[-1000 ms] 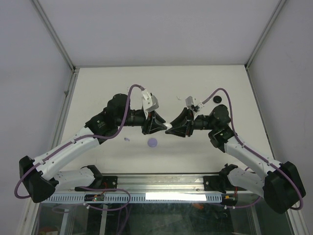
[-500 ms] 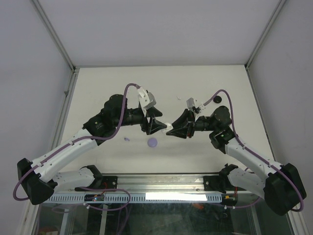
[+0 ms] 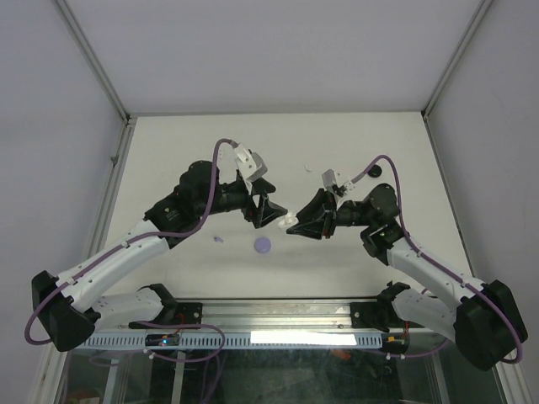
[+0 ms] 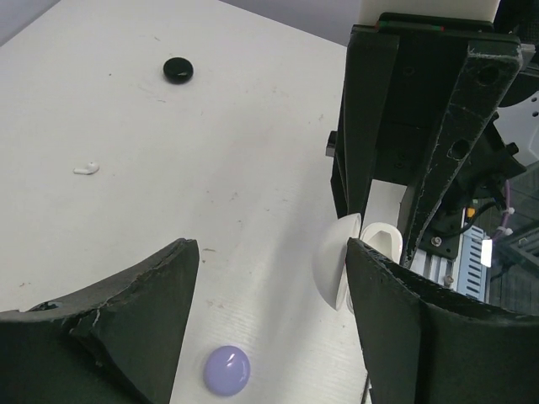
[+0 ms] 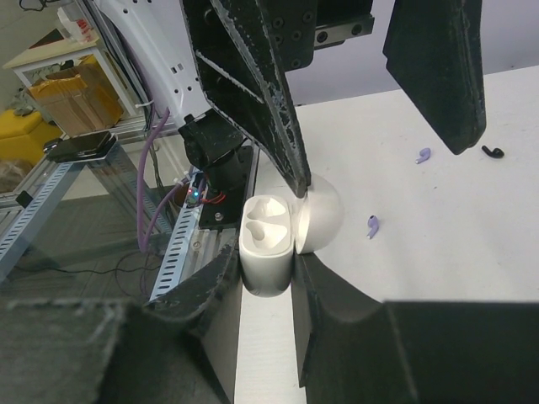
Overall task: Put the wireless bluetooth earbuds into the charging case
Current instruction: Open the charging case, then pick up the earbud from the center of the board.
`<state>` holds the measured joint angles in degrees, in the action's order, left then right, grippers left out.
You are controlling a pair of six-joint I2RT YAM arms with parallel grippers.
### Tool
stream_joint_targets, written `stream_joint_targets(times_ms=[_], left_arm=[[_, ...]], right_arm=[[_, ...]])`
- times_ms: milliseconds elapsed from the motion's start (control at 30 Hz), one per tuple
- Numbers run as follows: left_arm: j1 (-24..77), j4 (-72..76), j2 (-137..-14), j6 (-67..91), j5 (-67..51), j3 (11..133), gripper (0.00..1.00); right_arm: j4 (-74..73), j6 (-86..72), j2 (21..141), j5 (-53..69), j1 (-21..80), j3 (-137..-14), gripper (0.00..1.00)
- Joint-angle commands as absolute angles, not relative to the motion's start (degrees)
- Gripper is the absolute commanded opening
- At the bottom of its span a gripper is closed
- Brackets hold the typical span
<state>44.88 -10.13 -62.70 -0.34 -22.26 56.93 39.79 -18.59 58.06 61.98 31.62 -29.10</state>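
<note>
My right gripper (image 5: 268, 271) is shut on a white charging case (image 5: 268, 236), held above the table with its lid (image 5: 320, 217) swung open and both sockets empty. My left gripper (image 4: 269, 286) stands open beside it, its right finger (image 4: 404, 320) against the lid (image 4: 330, 265). From above, the case (image 3: 290, 224) sits between the left gripper (image 3: 271, 212) and the right gripper (image 3: 298, 225). Loose earbuds lie on the table: two lavender ones (image 5: 371, 225) (image 5: 423, 155), a black one (image 5: 493, 151) and a white one (image 4: 86, 168).
A round lavender case (image 3: 264, 245) lies on the table just below the grippers, and it also shows between the left fingers (image 4: 226, 370). A round black case (image 3: 375, 171) sits at the back right. A metal rail (image 3: 278, 316) runs along the near edge.
My left gripper has gone from shut at the case to open and has drawn back a little to the left. The right gripper has kept the case almost still.
</note>
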Motion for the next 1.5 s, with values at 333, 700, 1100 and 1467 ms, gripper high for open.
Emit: stream_joint_targets(times_ms=[333,700,1100,1467], left_arm=[[43.9,-5.3,-60.8,2.5,-18.6,55.7,0.86],[41.6,-4.6,-60.8,6.7,-0.6,55.0,0.99],[31.1,-9.2,-74.5,12.7,13.8,61.4,0.99],[21.3,-13.8,-97.5,13.7,13.5,76.4,0.99]], right_arm=[[37.3,-13.4,57.6,56.3,31.9,-29.0,0.00],[36.2,-8.8,57.7,44.1,31.9,-25.6,0.00],[37.4,-7.0,54.9,32.0,31.8,-21.3,0.00],[36.3,-6.0,56.0,31.0,31.9,-21.3,0.00]])
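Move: The white earbud now wanted lies on the table about 36 cm ahead of the left hand, 21 cm to its left and 27 cm below. Nearer by some 7 cm stands the straight black earbud, about 22 cm left of the hand; the other white earbud is roughly 31 cm ahead and 10 cm right. The already open case, in the right fingers, sits about 4 cm back and 3 cm right of the left hand. From the right hand the wanted earbud is some 43 cm ahead, 25 cm left, 25 cm below. Ease the left finger free of the case lid, opening the gripper fully, then sweep the left hand forward about 22 cm and left some 15 cm towards the white earbud, turning it counter-clockwise some 60 degrees; sink and tip the fingers down in the second half. Keep the right grip on the case, carrying it forward and down while turning clockwise. ##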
